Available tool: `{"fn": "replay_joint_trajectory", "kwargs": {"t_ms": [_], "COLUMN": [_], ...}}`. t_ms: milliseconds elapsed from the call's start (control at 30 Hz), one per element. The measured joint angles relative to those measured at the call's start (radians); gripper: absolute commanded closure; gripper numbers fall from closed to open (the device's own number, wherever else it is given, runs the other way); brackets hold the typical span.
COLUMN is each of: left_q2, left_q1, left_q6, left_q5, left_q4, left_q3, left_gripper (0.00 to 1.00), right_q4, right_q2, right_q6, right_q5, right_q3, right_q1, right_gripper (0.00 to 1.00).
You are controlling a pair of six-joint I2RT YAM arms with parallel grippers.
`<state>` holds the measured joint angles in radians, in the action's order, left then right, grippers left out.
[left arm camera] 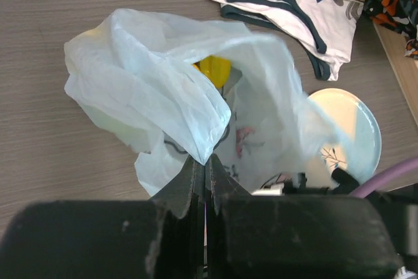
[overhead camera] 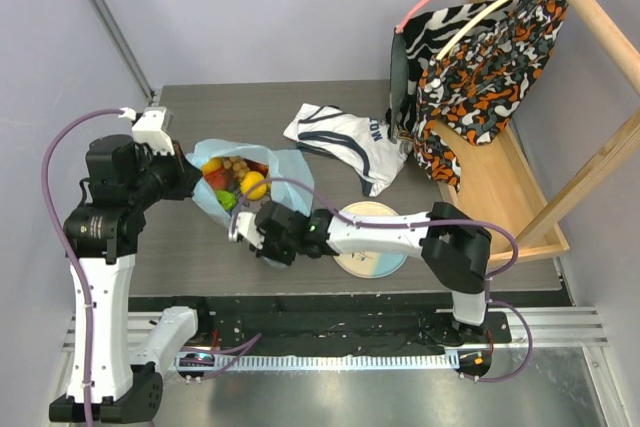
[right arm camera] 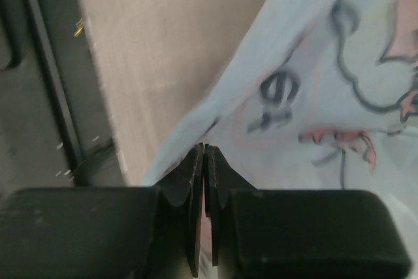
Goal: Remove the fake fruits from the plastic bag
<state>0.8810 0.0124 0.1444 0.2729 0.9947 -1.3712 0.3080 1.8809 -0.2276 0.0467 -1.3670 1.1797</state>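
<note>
The light-blue plastic bag [overhead camera: 285, 172] lies open on the table, with the fake fruits [overhead camera: 232, 179] showing inside: a yellow lemon [overhead camera: 255, 186], red, green and brownish pieces. My left gripper [overhead camera: 190, 179] is shut on the bag's left rim [left arm camera: 204, 155] and holds it up. My right gripper [overhead camera: 243, 230] is shut on the bag's near edge [right arm camera: 215, 142]. In the left wrist view only the lemon [left arm camera: 214, 70] shows through the bag's mouth [left arm camera: 196, 89]. In the right wrist view the bag's pink cartoon prints [right arm camera: 339, 142] show on the right.
A pale plate [overhead camera: 375, 239] lies right of the bag, partly under my right arm; it also shows in the left wrist view [left arm camera: 356, 132]. A white shirt with dark lettering [overhead camera: 350, 142] lies behind it. Patterned clothes [overhead camera: 480, 67] hang on a wooden rack at the right.
</note>
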Motion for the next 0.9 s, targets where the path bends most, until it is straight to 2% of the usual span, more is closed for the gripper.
{"fn": "replay_joint_trajectory", "kwargs": {"t_ms": [100,233,300,367,467,567,600,667,767,900], "left_q2": [-0.005,-0.036,-0.053,-0.070,-0.088,-0.091,-0.090,-0.088,-0.083,-0.087], "left_q1": [-0.001,-0.002,-0.002,-0.006,-0.032,-0.045,-0.049,-0.053,-0.054,-0.054], "left_q6": [0.029,0.056,0.064,0.079,0.100,0.115,0.117,0.118,0.114,0.109], "left_q5": [0.000,-0.002,-0.004,-0.011,-0.030,-0.037,-0.039,-0.041,-0.039,-0.032], "left_q4": [0.004,0.020,0.032,0.040,0.061,0.066,0.070,0.076,0.092,0.131], "left_q3": [0.003,0.029,0.045,0.067,0.089,0.088,0.085,0.079,0.059,0.035], "left_gripper": [1.00,1.00,1.00,1.00,1.00,1.00,1.00,1.00,1.00,1.00], "right_q4": [0.029,0.029,0.028,0.028,0.003,-0.013,-0.018,-0.027,-0.029,-0.013], "right_q2": [0.000,-0.018,-0.033,-0.048,-0.055,-0.041,-0.025,0.023,0.120,0.227], "right_q6": [0.018,0.029,0.043,0.066,0.093,0.120,0.134,0.167,0.230,0.280], "right_q5": [0.024,0.002,-0.008,-0.016,-0.027,-0.049,-0.063,-0.089,-0.119,-0.153], "right_q3": [0.026,-0.013,-0.053,-0.113,-0.202,-0.256,-0.278,-0.314,-0.357,-0.400], "right_q1": [0.031,-0.005,-0.032,-0.061,-0.093,-0.107,-0.107,-0.106,-0.109,-0.118], "right_gripper": [0.90,0.85,0.78,0.61,0.51,0.37,0.27,0.17,0.04,0.00]}}
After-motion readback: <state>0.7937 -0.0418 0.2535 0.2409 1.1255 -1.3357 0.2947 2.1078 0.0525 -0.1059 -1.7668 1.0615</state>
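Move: The yellow-orange fruit in the open bag lies about 14 cm ahead of my right hand and 4 cm to its left, only a little below its height. Around it in the bag, the green fruit is some 7 cm left of it and 3 cm nearer; the brown fruits sit about 4 cm beyond it and 4 cm left. For my left hand, the yellow-orange fruit is roughly 9 cm ahead, 5 cm to the right and 27 cm below. I ease my right hand a last 2 cm back and come free of the bag's near rim, then arc forward about 14 cm and a little left over that rim, rising before I dip some 8 cm towards the yellow-orange fruit, fingers spreading wide and wrist turning clockwise. My left hand keeps its pinch on the bag's rim, drawing it about 3 cm back and slightly down. ##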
